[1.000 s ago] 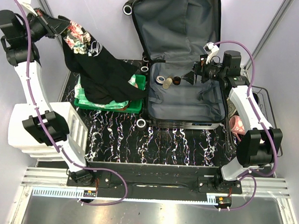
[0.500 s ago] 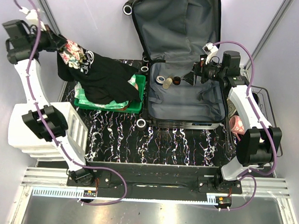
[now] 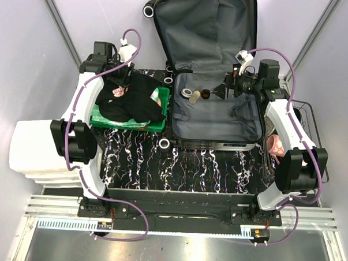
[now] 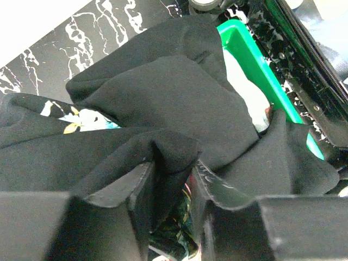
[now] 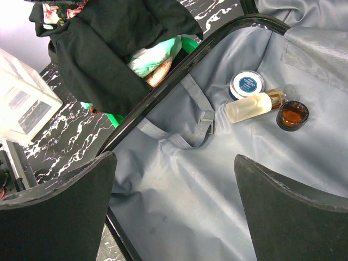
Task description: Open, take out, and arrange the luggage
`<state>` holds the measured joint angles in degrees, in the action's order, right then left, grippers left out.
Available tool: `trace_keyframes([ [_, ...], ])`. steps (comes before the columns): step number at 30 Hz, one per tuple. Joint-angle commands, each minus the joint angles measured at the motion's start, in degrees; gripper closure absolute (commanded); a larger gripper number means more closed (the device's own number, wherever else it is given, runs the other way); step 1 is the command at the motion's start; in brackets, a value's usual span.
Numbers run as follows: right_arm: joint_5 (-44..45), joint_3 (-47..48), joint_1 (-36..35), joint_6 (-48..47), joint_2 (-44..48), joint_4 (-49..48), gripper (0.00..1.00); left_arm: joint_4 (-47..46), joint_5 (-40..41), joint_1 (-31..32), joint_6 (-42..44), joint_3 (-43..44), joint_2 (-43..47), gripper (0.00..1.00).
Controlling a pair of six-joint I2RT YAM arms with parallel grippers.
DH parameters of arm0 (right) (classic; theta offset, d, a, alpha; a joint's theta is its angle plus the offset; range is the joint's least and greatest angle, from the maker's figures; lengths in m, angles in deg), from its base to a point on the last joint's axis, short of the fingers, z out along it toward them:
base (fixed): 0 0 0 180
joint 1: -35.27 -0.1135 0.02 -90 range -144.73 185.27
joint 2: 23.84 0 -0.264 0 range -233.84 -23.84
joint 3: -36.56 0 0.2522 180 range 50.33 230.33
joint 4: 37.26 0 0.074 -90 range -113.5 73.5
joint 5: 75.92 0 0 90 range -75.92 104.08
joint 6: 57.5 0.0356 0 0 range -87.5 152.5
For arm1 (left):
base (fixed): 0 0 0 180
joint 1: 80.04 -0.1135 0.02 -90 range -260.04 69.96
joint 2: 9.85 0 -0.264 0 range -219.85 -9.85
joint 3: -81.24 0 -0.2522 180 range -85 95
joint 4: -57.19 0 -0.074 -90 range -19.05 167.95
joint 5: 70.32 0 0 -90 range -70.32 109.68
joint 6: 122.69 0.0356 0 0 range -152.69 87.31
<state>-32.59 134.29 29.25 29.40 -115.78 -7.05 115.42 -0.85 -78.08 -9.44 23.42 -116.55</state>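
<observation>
The luggage [image 3: 215, 118] lies open in the middle, its lid [image 3: 207, 28] leaning back, grey lining showing [image 5: 228, 185]. Inside at the far end lie a round tin [image 5: 246, 84], a pale bottle [image 5: 248, 107] and a small amber jar [image 5: 292, 115]. My left gripper [image 3: 121, 85] is opening to let go of a black garment with floral print [image 3: 132, 100], which is piled in the green bin [image 3: 158, 123]; the cloth is still between the fingers [image 4: 173, 185]. My right gripper [image 3: 226, 89] is open and empty, hovering over the suitcase's far part [image 5: 174, 179].
A white drawer unit [image 3: 32, 147] stands at the left. A wire rack with a pink item [image 3: 277, 145] is at the right. Light cloth lies under the black garment in the bin [image 4: 244, 92]. Suitcase wheels [image 3: 164, 143] sit beside the bin.
My left arm swung from the far left down and right, lowering the black garment from the air into the green bin. The right arm has not moved.
</observation>
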Motion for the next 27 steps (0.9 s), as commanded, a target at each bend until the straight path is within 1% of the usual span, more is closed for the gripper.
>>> trace_keyframes([
  [1, -0.9, -0.4, -0.4, -0.2, 1.2, -0.5, 0.00, 2.0, 0.5, -0.5, 0.6, 0.4, -0.2, 0.55],
  [3, -0.8, -1.1, -0.4, -0.4, 1.7, -0.5, 0.00, 5.9, -3.5, -0.9, 1.6, 2.0, -0.4, 0.42],
  [4, -0.9, -1.3, -0.4, -0.4, 1.8, -0.6, 0.00, 8.2, -4.9, -1.1, 2.5, 3.1, -0.3, 0.33],
  [5, -1.0, -1.3, -0.4, -0.3, 1.7, -0.5, 0.00, 9.3, -6.8, -1.1, 2.8, 3.8, -0.1, 0.27],
  [7, -1.1, -1.3, -0.4, -0.2, 1.6, -0.8, 0.00, 12.2, -8.9, -1.5, 2.8, 6.7, 0.8, 0.21],
  [9, -1.3, -0.9, -0.4, 0.1, 1.2, -1.2, 0.00, 13.7, -12.1, -1.9, 2.9, 8.7, 2.0, 0.10],
  [11, -1.8, -0.5, -0.4, 0.1, 0.5, -1.3, 0.00, 14.7, -14.3, -1.9, 2.1, 11.0, 3.1, 0.02],
  [14, -2.1, 0.6, -0.4, 0.0, -0.3, -1.2, 0.00, 16.3, -17.9, -4.2, 1.6, 14.3, 5.1, 0.01],
  [20, -2.3, 2.3, -0.5, -0.4, -1.7, -0.8, 0.00, 19.0, -20.8, -7.5, -1.4, 19.8, 7.9, 0.01],
  [24, -2.7, 3.2, -0.4, -0.4, -2.5, -0.7, 0.00, 19.6, -20.0, -9.9, -3.0, 18.1, 12.0, 0.01],
  [27, -2.9, 3.4, -0.5, -0.4, -3.1, -0.5, 0.00, 21.9, -19.7, -14.2, -4.3, 15.0, 16.2, 0.01],
])
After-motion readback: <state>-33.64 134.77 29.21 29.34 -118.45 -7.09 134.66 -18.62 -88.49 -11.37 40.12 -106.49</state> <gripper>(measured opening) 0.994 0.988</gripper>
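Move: The black garment is still between the left fingertips by a fold; its middle lies roughly 5 cm back from the left hand, 1 cm to the right and 5 cm below. The green tray under it is centred about 9 cm back, 2 cm right, 9 cm down. The white jar in the suitcase stands some 25 cm right and 2 cm back, about 5 cm lower. From the right hand the garment is about 37 cm left, 5 cm back, 18 cm below. The black garment is let go over the green tray as the left fingers spread from a narrow gap to wide open, the hand first easing back and sinking about a centimetre. It then rises clear of the cloth by roughly 15 cm, drawing back about 8 cm and finally a little left, its left side dipping some 10 degrees. ##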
